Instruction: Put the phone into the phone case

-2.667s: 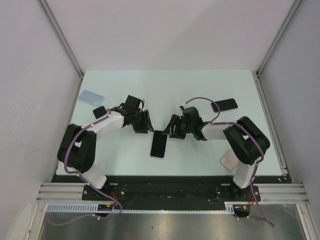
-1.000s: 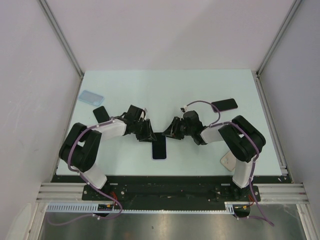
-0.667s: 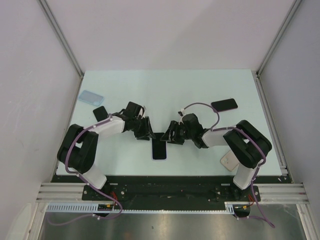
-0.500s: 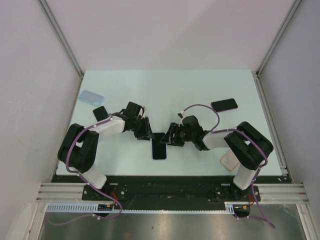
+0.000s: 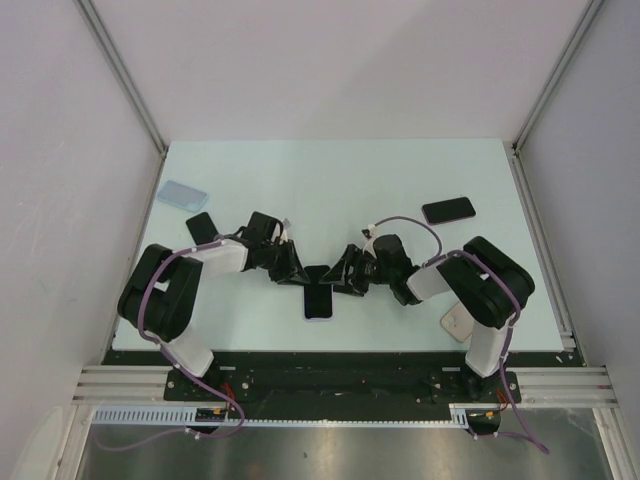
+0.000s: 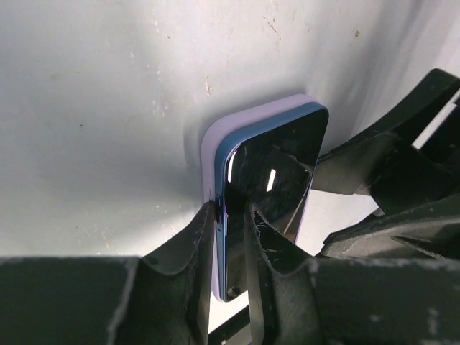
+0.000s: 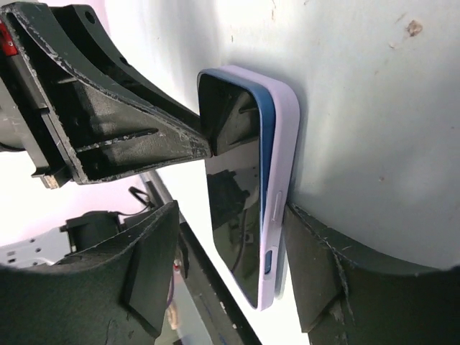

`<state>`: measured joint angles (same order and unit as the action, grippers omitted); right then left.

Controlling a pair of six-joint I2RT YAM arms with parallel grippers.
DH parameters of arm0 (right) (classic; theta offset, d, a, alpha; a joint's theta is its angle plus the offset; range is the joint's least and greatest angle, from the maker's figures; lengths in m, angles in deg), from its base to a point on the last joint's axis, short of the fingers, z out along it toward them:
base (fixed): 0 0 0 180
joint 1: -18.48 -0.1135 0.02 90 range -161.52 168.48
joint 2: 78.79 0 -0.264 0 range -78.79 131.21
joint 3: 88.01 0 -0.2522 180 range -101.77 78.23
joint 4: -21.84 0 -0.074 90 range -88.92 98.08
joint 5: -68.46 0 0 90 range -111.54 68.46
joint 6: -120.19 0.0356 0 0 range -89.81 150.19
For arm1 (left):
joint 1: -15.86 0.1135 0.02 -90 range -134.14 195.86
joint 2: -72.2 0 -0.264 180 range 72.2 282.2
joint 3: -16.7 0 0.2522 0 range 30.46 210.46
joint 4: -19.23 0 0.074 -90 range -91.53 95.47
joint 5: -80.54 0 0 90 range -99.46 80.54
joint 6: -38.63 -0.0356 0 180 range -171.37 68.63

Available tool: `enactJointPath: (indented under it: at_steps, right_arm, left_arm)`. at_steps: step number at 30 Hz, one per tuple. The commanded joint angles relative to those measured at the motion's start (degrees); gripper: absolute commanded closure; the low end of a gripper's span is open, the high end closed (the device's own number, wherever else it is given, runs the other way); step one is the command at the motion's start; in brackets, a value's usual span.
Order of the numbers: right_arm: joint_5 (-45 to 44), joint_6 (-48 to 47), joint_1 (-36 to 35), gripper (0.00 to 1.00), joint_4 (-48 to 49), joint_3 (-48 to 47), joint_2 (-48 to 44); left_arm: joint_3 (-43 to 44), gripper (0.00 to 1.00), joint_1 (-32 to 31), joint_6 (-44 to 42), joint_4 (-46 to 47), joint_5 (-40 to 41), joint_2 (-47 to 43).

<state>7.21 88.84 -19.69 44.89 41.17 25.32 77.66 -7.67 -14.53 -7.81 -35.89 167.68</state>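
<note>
A dark-screened phone (image 5: pixel 318 296) lies in the middle of the table inside a lilac phone case (image 6: pixel 210 144). Its blue side (image 7: pixel 267 136) stands a little proud of the case rim along one long edge. My left gripper (image 5: pixel 296 272) (image 6: pixel 230 208) is at the phone's far left corner with a narrow gap. One finger is against the case's outer side, the other rests on the screen (image 6: pixel 277 172). My right gripper (image 5: pixel 343 277) (image 7: pixel 231 215) straddles the far end, wide open. One finger (image 7: pixel 316 251) touches the lilac side (image 7: pixel 284 136), the other hangs clear.
A clear blue case (image 5: pixel 182 193) and a black phone (image 5: pixel 200 225) lie at the back left. Another dark phone (image 5: pixel 447 210) lies at the back right. A white case (image 5: pixel 458 322) sits by the right arm's base. Grey walls enclose the table.
Both grippers have closed in on the phone's far end. The left jaws narrowed over its edge; the right jaws stayed wide around it. The phone has straightened slightly.
</note>
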Motion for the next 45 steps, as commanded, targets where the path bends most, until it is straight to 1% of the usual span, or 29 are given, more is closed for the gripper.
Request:
enactJointPath:
  at_steps: [1, 8, 13, 19, 20, 22, 23, 24, 26, 27, 28, 29, 30, 31, 32, 33, 34, 35, 36, 37, 38, 40, 41, 42, 45]
  right_arm:
    - [6.7, 8.8, 0.5, 0.38, 19.9, 1.3, 4.2]
    - [7.2, 9.6, 1.2, 0.46, 23.4, 3.0, 6.5]
    - [7.6, 9.3, 1.6, 0.48, 25.1, 3.0, 7.5]
    - [7.6, 6.5, 2.2, 0.57, 25.1, 2.8, 9.2]
    - [7.8, 5.7, 2.7, 0.62, 25.3, 2.9, 9.7]
    - [9.5, 5.4, 3.1, 0.67, 26.6, 2.9, 10.4]
    - [10.2, 5.3, 3.5, 0.76, 27.2, 3.0, 10.4]
    - [10.8, 5.2, 3.7, 0.81, 27.7, 3.1, 10.2]
    - [13.7, 5.4, 4.3, 0.92, 29.4, 3.3, 8.7]
    - [14.8, 6.5, 4.7, 0.94, 30.1, 3.5, 7.8]
    - [17.5, 6.9, 4.8, 0.96, 31.6, 3.5, 6.8]
    - [18.9, 7.2, 5.0, 0.99, 32.1, 3.4, 4.0]
    - [20.0, 7.3, 5.4, 1.00, 32.3, 3.4, 2.6]
    - [22.1, 7.4, 5.4, 1.00, 33.0, 3.3, 1.0]
    - [23.1, 7.7, 5.6, 1.00, 33.6, 3.3, -1.4]
    - [24.1, 8.4, 5.7, 1.00, 34.5, 3.3, -2.6]
    - [26.0, 11.2, 5.7, 1.00, 38.6, 3.3, -3.5]
    - [26.9, 13.2, 5.8, 1.00, 41.5, 3.4, -4.5]
    - [28.2, 15.7, 6.2, 1.00, 45.0, 3.3, -4.7]
    - [28.5, 19.0, 6.5, 1.00, 52.6, 3.2, -4.9]
    - [28.8, 23.3, 6.7, 1.00, 54.4, 2.9, -5.0]
    - [29.9, 24.1, 6.7, 1.00, 54.3, 2.3, -6.8]
    - [30.3, 24.5, 6.7, 1.00, 54.4, 2.3, -7.5]
    - [30.8, 24.4, 6.5, 1.00, 54.4, 2.3, -9.1]
    - [31.7, 25.5, 6.6, 1.00, 54.4, 1.7, -11.2]
  left_arm:
    - [-3.5, 0.76, -1.3, 2.4, 3.8, -6.5, -0.2]
    - [-4.9, 0.76, -1.2, 2.7, 3.9, -7.2, -1.3]
    - [-5.6, 0.76, -1.2, 3.7, 5.0, -9.1, -1.7]
    - [-6.9, 0.75, -1.3, 5.5, 7.1, -10.0, -2.4]
    - [-7.9, 0.74, -1.3, 6.0, 8.0, -10.2, -2.7]
    - [-8.9, 0.73, -1.2, 7.0, 9.5, -10.4, -3.9]
    - [-9.3, 0.71, -1.3, 6.9, 9.5, -10.6, -4.4]
    - [-9.2, 0.69, -1.2, 5.6, 9.3, -10.5, -6.3]
    - [-7.8, 0.65, -0.1, 3.4, 5.7, -9.4, -8.6]
    - [-7.4, 0.60, 0.7, 1.8, 4.7, -9.7, -11.6]
    - [-7.0, 0.56, 2.9, 1.3, 3.9, -10.6, -13.4]
    - [-6.6, 0.52, 4.2, 0.9, 3.9, -13.4, -15.3]
    - [-6.2, 0.43, 5.4, -0.2, 3.8, -14.9, -19.2]
    - [-5.8, 0.39, 7.5, -1.0, 3.3, -16.4, -20.9]
    - [-4.5, 0.35, 8.3, -1.8, 2.9, -18.9, -22.6]
    - [-4.0, 0.27, 9.1, -2.8, 2.6, -20.6, -25.4]
    - [-3.4, 0.25, 10.0, -3.3, 2.6, -22.1, -26.7]
    - [-2.6, 0.24, 10.3, -3.4, 2.6, -24.7, -27.6]
    - [-2.3, 0.23, 10.7, -3.7, 3.3, -25.7, -29.4]
    - [-2.0, 0.22, 10.9, -3.5, 3.9, -26.3, -30.2]
    - [-2.1, 0.22, 11.0, -3.0, 4.8, -27.0, -30.9]
    - [-2.8, 0.22, 11.0, -0.1, 10.8, -30.8, -32.5]
    - [-4.0, 0.22, 11.0, 3.4, 13.0, -32.1, -32.8]
    - [-4.7, 0.23, 11.0, 5.2, 19.6, -33.9, -33.4]
    - [-5.4, 0.25, 11.0, 7.5, 22.8, -34.7, -33.1]
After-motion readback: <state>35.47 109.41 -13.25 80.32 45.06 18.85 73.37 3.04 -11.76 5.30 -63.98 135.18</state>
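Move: The phone lies on its case, its middle about 4 cm to the right of the left hand's point, 2 cm back and 1 cm below. From the right hand it is some 3 cm to the left, 2 cm back and 2 cm down, with that hand's open fingers at the right long edge. A black phone rests about 24 cm left and 12 cm ahead of the left hand; a far black phone, roughly 29 cm right and 17 cm ahead of the right. Dipping 1–2 cm at the right long edge, the right hand shuts its fingers on phone and case together, then lifts them some 15 cm and slightly back, its fingers swinging upward about 30 degrees. The left hand works back about 3 cm along the left edge, then comes free, rising some 20 cm with its fingers opening and tilting up. ##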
